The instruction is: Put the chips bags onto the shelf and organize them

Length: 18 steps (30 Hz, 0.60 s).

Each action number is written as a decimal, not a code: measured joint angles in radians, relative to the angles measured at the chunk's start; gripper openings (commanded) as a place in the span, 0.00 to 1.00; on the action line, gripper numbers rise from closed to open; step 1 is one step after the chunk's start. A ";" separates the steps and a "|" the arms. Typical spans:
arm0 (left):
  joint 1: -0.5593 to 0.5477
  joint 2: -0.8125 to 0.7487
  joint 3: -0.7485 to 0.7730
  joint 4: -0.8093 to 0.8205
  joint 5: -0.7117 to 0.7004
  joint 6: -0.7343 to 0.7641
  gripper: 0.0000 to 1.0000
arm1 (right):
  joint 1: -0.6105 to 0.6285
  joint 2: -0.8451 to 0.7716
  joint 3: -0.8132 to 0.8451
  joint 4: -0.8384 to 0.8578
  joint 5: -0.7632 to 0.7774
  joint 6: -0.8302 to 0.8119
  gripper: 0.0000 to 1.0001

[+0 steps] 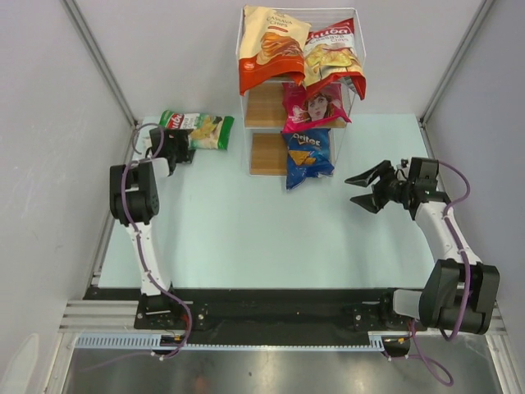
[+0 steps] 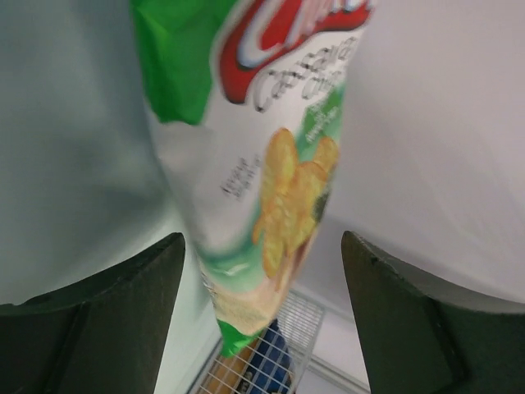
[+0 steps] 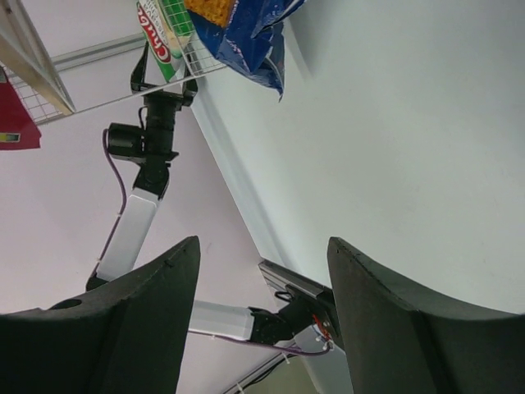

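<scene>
The green Chuba bag (image 1: 201, 130) lies flat on the table at the back left. My left gripper (image 1: 187, 141) is open at its near left end. In the left wrist view the bag (image 2: 262, 148) is blurred and runs between the fingers of the left gripper (image 2: 262, 246), with a gap on each side. On the shelf (image 1: 264, 105) the orange-and-cream bag (image 1: 271, 45) and the red Chuba bag (image 1: 332, 53) lean on the top tier. The pink bag (image 1: 313, 105) is on the middle tier and the blue Doritos bag (image 1: 308, 156) on the lowest. My right gripper (image 1: 353, 190) is open and empty, right of the shelf.
The enclosure's white walls and metal posts (image 1: 98, 57) close in the table on three sides. In the right wrist view my open fingers (image 3: 156, 295) frame the left arm (image 3: 135, 222), the blue bag (image 3: 246, 33) and the shelf's wire (image 3: 49, 90).
</scene>
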 measured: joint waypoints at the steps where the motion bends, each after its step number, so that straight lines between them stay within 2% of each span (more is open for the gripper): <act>1: 0.000 0.012 0.010 -0.006 -0.002 0.000 0.82 | 0.000 0.006 0.000 -0.003 0.000 0.000 0.68; 12: -0.002 0.099 0.140 -0.085 -0.013 0.004 0.80 | -0.010 0.045 0.000 -0.023 0.001 -0.005 0.68; 15: -0.006 0.126 0.185 -0.101 -0.015 0.007 0.62 | -0.017 0.047 0.000 -0.030 0.001 -0.009 0.68; 16: -0.007 0.133 0.193 -0.107 -0.017 0.005 0.48 | -0.018 0.047 0.000 -0.032 0.001 -0.011 0.68; 18: -0.011 0.145 0.201 -0.119 -0.019 0.008 0.37 | -0.019 0.047 0.000 -0.035 0.002 -0.015 0.68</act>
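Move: The green Chuba bag lies on the table in front of the left hand, its middle about 6 cm ahead, roughly level sideways and some 3 cm below. The lowest shelf's middle is about 38 cm to the hand's right and 3 cm back; the blue Doritos bag on it stands some 45 cm right, about 4 cm back. From the right hand, the green bag lies about 32 cm ahead, 57 cm left and 15 cm below. Down and then forward, the left hand first sinks about 2 cm with its fingers open, then eases some 3 cm ahead onto the near edge of the green Chuba bag. At the end it dips another centimetre as the fingers, one above the other, begin to close around that edge, going about a third of the way. ##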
